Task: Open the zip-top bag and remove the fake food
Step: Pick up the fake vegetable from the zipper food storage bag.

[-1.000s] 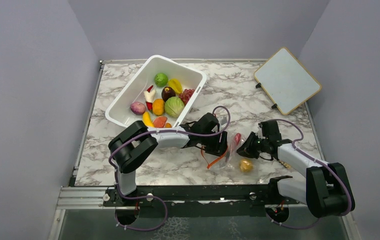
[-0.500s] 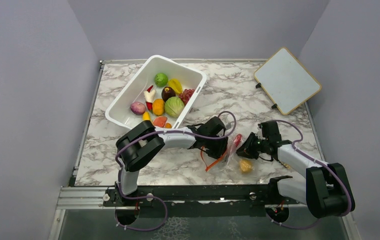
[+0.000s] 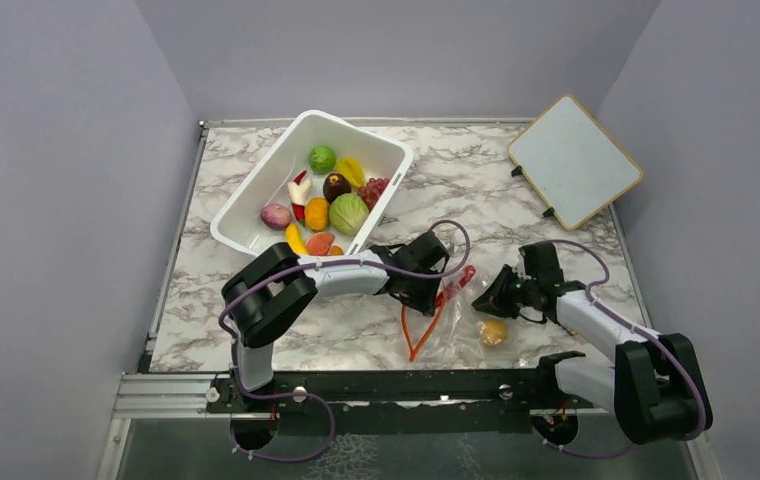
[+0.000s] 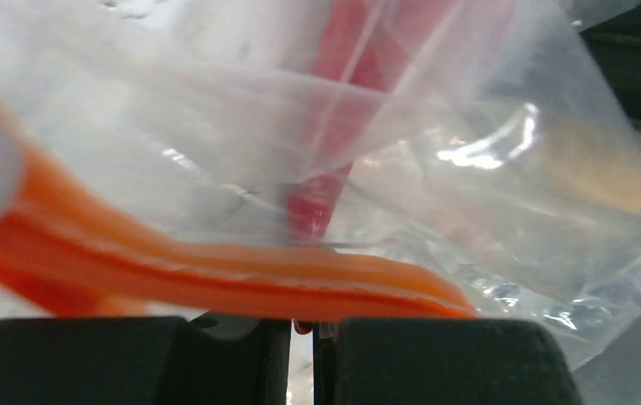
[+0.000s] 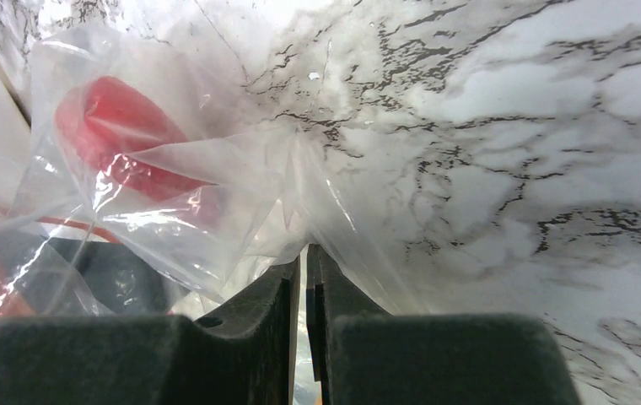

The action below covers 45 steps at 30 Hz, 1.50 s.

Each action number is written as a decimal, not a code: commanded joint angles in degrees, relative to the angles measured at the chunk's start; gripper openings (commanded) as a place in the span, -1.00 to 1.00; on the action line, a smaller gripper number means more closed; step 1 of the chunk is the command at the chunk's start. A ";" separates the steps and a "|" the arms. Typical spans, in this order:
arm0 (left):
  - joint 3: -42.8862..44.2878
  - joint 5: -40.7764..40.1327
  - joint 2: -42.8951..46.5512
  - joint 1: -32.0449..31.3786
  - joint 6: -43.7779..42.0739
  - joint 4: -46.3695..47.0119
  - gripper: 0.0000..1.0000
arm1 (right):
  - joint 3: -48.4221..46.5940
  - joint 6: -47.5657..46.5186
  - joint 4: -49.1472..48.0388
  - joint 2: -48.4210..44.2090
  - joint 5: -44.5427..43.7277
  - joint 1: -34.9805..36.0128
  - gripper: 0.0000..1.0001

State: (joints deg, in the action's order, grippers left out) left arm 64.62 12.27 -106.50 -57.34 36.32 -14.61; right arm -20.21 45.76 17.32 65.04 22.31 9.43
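The zip-top bag lies on the marble table between my two grippers, its orange-red zip strip hanging in an open V toward the near edge. A red piece and a round orange fruit show through the plastic. My left gripper is shut on the bag's mouth edge; in the left wrist view the strip runs just above the fingers. My right gripper is shut on a fold of the bag's clear plastic, with the red piece to its left.
A white tub at the back left holds several toy fruits and vegetables, with a green cabbage among them. A white board with a wooden frame leans at the back right corner. Grey walls close in three sides.
My left gripper has moved down and a little left and closed on the bag. The zip strip has spread into a longer open V. My right gripper has stayed almost still.
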 commanded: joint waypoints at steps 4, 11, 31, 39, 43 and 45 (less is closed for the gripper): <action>2.99 -12.48 1.99 0.04 -9.05 -13.77 -1.00 | 0.39 0.55 4.18 -1.58 -7.33 0.28 -0.79; 3.79 -16.19 3.40 0.04 -11.61 -15.93 -1.00 | -2.44 -0.66 5.03 -5.84 -5.54 0.35 -0.79; 7.28 -15.63 4.76 0.08 -12.67 -16.12 -1.00 | -10.62 -10.05 1.77 -8.75 16.96 0.38 -0.28; 7.88 -14.76 5.58 0.08 -12.08 -16.12 -1.00 | -10.45 -12.75 0.94 -7.25 21.77 0.54 0.06; 7.98 -14.02 5.77 0.05 -12.07 -16.11 -1.00 | -10.46 -13.11 0.65 -5.97 21.38 1.46 0.11; 7.98 -13.52 6.01 0.10 -12.06 -16.10 -1.00 | -10.62 -12.79 -0.15 -4.93 21.24 2.22 0.11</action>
State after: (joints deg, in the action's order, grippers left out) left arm 70.89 -2.94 -103.07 -57.39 24.64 -30.55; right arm -30.48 34.00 19.81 58.72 41.47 10.37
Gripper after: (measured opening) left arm 0.117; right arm 0.552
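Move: The red vegetable, its thin end already between the left fingers, has its middle about 5 cm ahead and 5 cm right of the left hand, roughly at its height. The white tub it is bound for is centred some 27 cm ahead and 26 cm left. From the right hand, closed at the bag's film, the vegetable lies 5 cm ahead and 5 cm left, and the orange ball in the bag 5 cm back and 3 cm right. Keep the left fingers shut on the vegetable's thin end and draw it left about 5 cm, then forward and a little up, swinging the fingers to point more steeply down. Meanwhile let the right gripper come free of the bag's film, raise it some 10 cm, bring it left above the bag, open it halfway and turn it counter-clockwise. ##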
